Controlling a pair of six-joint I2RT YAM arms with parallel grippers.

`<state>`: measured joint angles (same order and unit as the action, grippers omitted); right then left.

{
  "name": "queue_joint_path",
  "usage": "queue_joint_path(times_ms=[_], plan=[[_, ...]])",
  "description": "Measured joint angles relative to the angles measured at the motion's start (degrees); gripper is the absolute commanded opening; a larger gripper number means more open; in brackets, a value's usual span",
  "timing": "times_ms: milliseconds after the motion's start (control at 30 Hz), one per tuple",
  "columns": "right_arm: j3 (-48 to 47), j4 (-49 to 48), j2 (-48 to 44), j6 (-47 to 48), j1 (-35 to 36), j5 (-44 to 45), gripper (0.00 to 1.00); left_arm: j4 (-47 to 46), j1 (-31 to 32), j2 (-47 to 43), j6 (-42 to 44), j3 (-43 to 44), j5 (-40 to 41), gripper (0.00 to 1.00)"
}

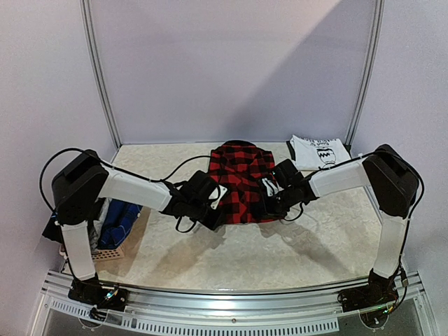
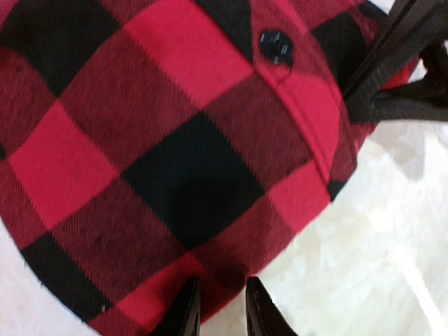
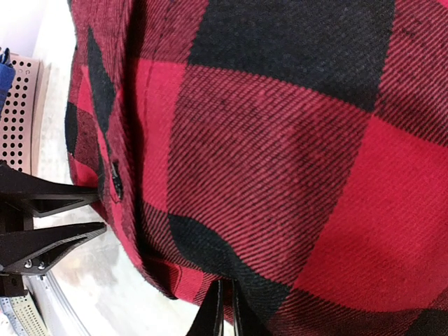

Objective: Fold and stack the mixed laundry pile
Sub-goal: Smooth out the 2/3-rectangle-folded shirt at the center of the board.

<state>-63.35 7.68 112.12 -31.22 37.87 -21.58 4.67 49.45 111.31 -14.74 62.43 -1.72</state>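
A red-black plaid shirt (image 1: pixel 241 180) lies in the middle of the table, and both grippers are at its near hem. My left gripper (image 1: pixel 218 199) is letting go of the hem's left part. In the left wrist view its dark fingers (image 2: pixel 187 311) stand a little apart with the plaid edge (image 2: pixel 175 175) between them. My right gripper (image 1: pixel 271 197) holds the right part. Its fingertips (image 3: pixel 215 315) are pinched almost together on the shirt's edge (image 3: pixel 280 161). A folded white T-shirt with a dark print (image 1: pixel 320 151) lies at the back right, clear of both arms.
At the table's left edge stands a pinkish perforated basket (image 1: pixel 112 250) holding blue garments (image 1: pixel 119 220). It also shows in the right wrist view as the basket (image 3: pixel 17 112). White walls and metal frame posts (image 1: pixel 100 70) close off the back. Cables hang from both arms.
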Motion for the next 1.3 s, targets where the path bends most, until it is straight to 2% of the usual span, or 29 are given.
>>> queue_joint_path(times_ms=[233,433,733,1067,1300], plan=[[0.0,1.7,-1.1,0.0,0.3,1.2,0.08,5.1,0.7,-3.6,0.9,-1.6,3.8,0.24],[0.0,4.8,-3.7,0.1,0.4,2.4,0.12,7.2,3.3,-7.4,3.3,-1.6,9.7,0.31],[0.0,6.6,-9.9,0.9,0.4,4.1,0.32,5.4,10.1,-12.6,10.9,-1.7,20.7,0.4],[2.8,6.0,-17.5,1.5,0.4,9.6,0.39,2.0,15.7,-9.8,22.3,-1.4,31.6,0.53],[8.1,4.7,-20.4,1.0,-1.5,11.8,0.61,2.1,17.4,-4.5,27.5,1.9,34.8,0.62]])
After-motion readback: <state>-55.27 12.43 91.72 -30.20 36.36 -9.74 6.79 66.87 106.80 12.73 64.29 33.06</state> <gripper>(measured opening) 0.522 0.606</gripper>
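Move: The folded red-and-black shirt lies under both hands, which are down at its near edge. Its middle is about 15 cm ahead and 6 cm right of the left hand, and about 14 cm ahead and 6 cm left of the right hand, just below both. From the right hand, the white folded shirt lies some 27 cm ahead and 21 cm right. The basket laundry stands roughly 35 cm left of the left hand, about level with it. Leftwards first, by about 2 cm and low at the shirt's near-left part, the left hand slides out, then climbs off some 8 cm, swings back and to the right while tilting its fingertips up and forward about 35 degrees, and sinks slightly. The right fingers lift off the near edge by about 9 cm, then go right, away from the shirt. Both grippers open to about half or more. ##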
